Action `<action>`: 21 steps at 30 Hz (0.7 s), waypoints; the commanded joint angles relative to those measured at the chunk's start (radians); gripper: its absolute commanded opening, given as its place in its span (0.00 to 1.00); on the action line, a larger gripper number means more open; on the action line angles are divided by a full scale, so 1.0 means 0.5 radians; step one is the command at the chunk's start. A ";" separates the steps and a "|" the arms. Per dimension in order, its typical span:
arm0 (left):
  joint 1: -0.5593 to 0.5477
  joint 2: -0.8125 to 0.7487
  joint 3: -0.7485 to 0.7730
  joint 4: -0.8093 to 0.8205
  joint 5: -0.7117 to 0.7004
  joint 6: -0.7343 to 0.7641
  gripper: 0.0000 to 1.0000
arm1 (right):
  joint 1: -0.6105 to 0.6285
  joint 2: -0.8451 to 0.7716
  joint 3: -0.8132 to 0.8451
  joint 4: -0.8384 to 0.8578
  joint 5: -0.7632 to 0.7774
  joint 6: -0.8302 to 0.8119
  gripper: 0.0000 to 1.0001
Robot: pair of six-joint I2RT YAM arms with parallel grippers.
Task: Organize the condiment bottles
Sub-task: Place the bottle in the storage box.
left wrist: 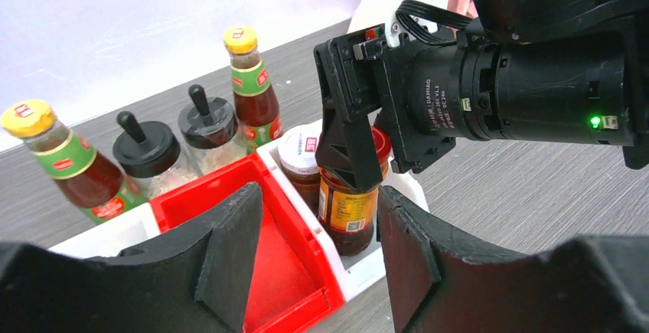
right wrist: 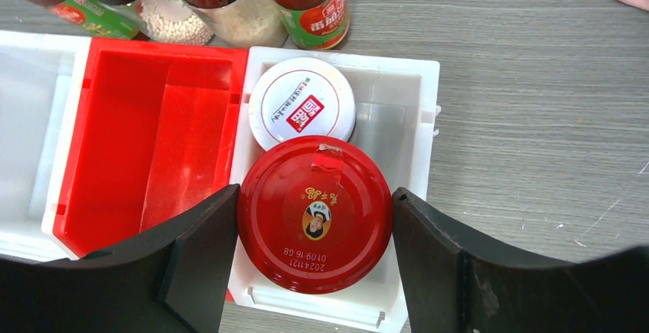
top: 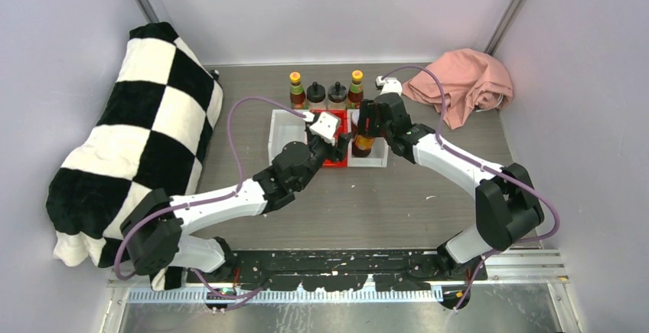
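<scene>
My right gripper (right wrist: pixel 314 195) is shut on the red lid of a squat dark jar (right wrist: pixel 314 214), which stands in the right white bin (right wrist: pixel 425 119) in front of a white-lidded jar (right wrist: pixel 302 103). In the left wrist view that red-lidded jar (left wrist: pixel 348 210) shows its yellow label below the right gripper's finger. My left gripper (left wrist: pixel 320 195) hangs open above the red bin (left wrist: pixel 275 264), holding nothing. Behind the bins stand two yellow-capped sauce bottles (top: pixel 297 88) (top: pixel 356 86), with two black-lidded shakers (top: pixel 316 93) (top: pixel 337 92) between them.
A second white bin (top: pixel 282 130) sits left of the red bin (top: pixel 337 157). A black-and-white checked blanket (top: pixel 138 142) fills the table's left side. A pink cloth (top: pixel 463 80) lies at the back right. Walls close in behind and at both sides.
</scene>
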 commanded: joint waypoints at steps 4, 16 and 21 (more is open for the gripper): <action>-0.051 -0.224 -0.046 -0.307 -0.223 -0.066 0.57 | 0.150 -0.032 0.087 0.360 0.035 -0.171 0.01; -0.116 -0.458 0.015 -0.658 -0.468 -0.177 0.57 | 0.373 0.053 -0.119 0.613 0.381 -0.430 0.01; -0.141 -0.537 0.022 -0.761 -0.592 -0.227 0.57 | 0.411 0.125 -0.214 0.733 0.514 -0.464 0.01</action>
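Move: The right hand already grips the red-lidded jar by its lid inside the right white compartment; the compartment's middle lies about 1 cm ahead, 1 cm to the right and 7 cm below. The white-lidded jar stands some 7 cm ahead, 1 cm left and 5 cm lower, the red compartment about 1 cm ahead, 10 cm left and 7 cm lower. From the empty left hand the red-lidded jar is roughly 8 cm ahead, 5 cm right and 12 cm below. The right hand keeps its grip on the red lid and carries the jar about 5 cm to the left at an even height, first easing back a little and then slightly forward again, its left side dipping, its fingers tipping up and its wrist turning a little counter-clockwise, so that the jar bears on the divider beside the red compartment. Meanwhile the left hand, empty and still half open, draws off some 6 cm to the left and a little back, away from the jar, turning slightly counter-clockwise. ##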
